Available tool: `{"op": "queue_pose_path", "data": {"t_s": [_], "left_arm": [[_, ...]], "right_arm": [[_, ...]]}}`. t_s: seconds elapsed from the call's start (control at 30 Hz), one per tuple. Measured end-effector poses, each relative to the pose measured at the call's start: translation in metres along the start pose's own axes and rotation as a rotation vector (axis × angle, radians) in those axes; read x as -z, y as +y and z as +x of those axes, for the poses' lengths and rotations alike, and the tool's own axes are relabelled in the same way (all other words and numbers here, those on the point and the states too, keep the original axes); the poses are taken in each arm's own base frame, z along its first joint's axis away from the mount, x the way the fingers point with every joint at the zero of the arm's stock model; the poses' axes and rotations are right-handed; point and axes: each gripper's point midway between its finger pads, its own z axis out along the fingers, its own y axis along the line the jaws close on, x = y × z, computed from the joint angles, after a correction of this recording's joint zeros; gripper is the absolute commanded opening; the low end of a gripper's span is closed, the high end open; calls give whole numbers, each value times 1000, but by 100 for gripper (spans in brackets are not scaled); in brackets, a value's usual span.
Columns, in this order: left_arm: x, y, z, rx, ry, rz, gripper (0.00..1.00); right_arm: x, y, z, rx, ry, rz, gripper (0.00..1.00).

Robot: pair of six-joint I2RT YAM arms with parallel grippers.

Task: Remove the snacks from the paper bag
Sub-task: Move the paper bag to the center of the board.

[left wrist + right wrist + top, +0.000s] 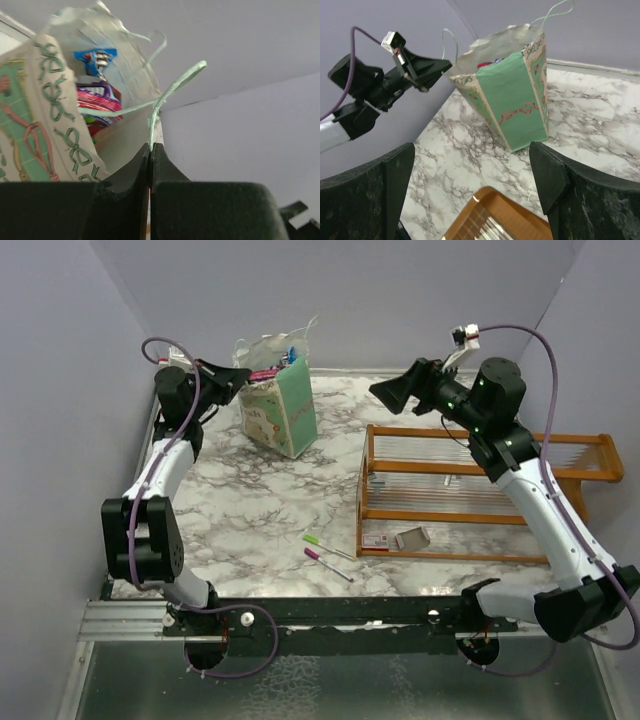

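Note:
The mint-green patterned paper bag (285,415) stands upright at the back left of the marble table; it also shows in the right wrist view (515,100). Snack packets (270,372) stick out of its open top: a blue one (96,56) and a purple one (98,96) show in the left wrist view. My left gripper (240,376) is level with the bag's top on its left side, shut on a thin string handle (170,92) at its fingertips (151,146). My right gripper (386,392) is open and empty, raised to the right of the bag, which shows between its fingers (471,165).
An orange wooden rack (450,502) stands on the right, with two small flat items (410,537) at its front. A green pen (325,544) and a pink pen (326,562) lie near the front middle. Purple walls close in on the left, back and right.

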Motion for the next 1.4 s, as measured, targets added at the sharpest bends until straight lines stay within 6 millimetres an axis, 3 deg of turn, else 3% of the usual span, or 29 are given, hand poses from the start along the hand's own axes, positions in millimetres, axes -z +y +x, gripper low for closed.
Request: {"op": "queue_pose_path", "data": {"t_s": [0.13,0.33,0.47,0.73,0.9,1.07,1.27,1.4], "left_arm": [[38,-13,18,-55,29,18,0],[92,-19,48,-133,65,-11,0],[123,-15,65,-181,93,-65,0],[156,-3,79,-254,126,-166,0],[177,6,87,-279,124,-225,0],[203,8,90,-314,94,-280,0],[235,10,89,-356,24,-346,0],[246,14,93,-360,11,-361,0]], "right_arm": [[-26,8,-3,-8,28,-29,95],[-68,21,26,-60,118,-74,92],[-116,37,46,-79,184,-112,91],[-191,67,66,-48,217,-164,91],[-224,73,98,-8,245,-156,90],[-246,73,125,32,259,-128,90],[-252,71,137,48,259,-80,77],[-250,63,142,13,255,-29,67]]}}
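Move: The left hand already holds the paper bag's left handle. The bag's middle lies about 5 cm ahead, 8 cm right and 14 cm below; the board's middle is some 13 cm back, 15 cm right and 30 cm down. From the right hand, the free right handle is about 22 cm ahead, 15 cm left and slightly lower, the bag 18 cm ahead, 26 cm left and 21 cm lower; the wooden rack sits level, 14 cm right and 30 cm below. Still pinching its handle, the left hand draws the paper bag back about 25 cm towards the board's middle, dipping slightly and rolling so its left side rises. Meanwhile the open right hand sweeps left some 25 cm, also forward and then down, to the bag's other handle, turning a little counter-clockwise; its fingers start closing around the handle loop without gripping it yet. ##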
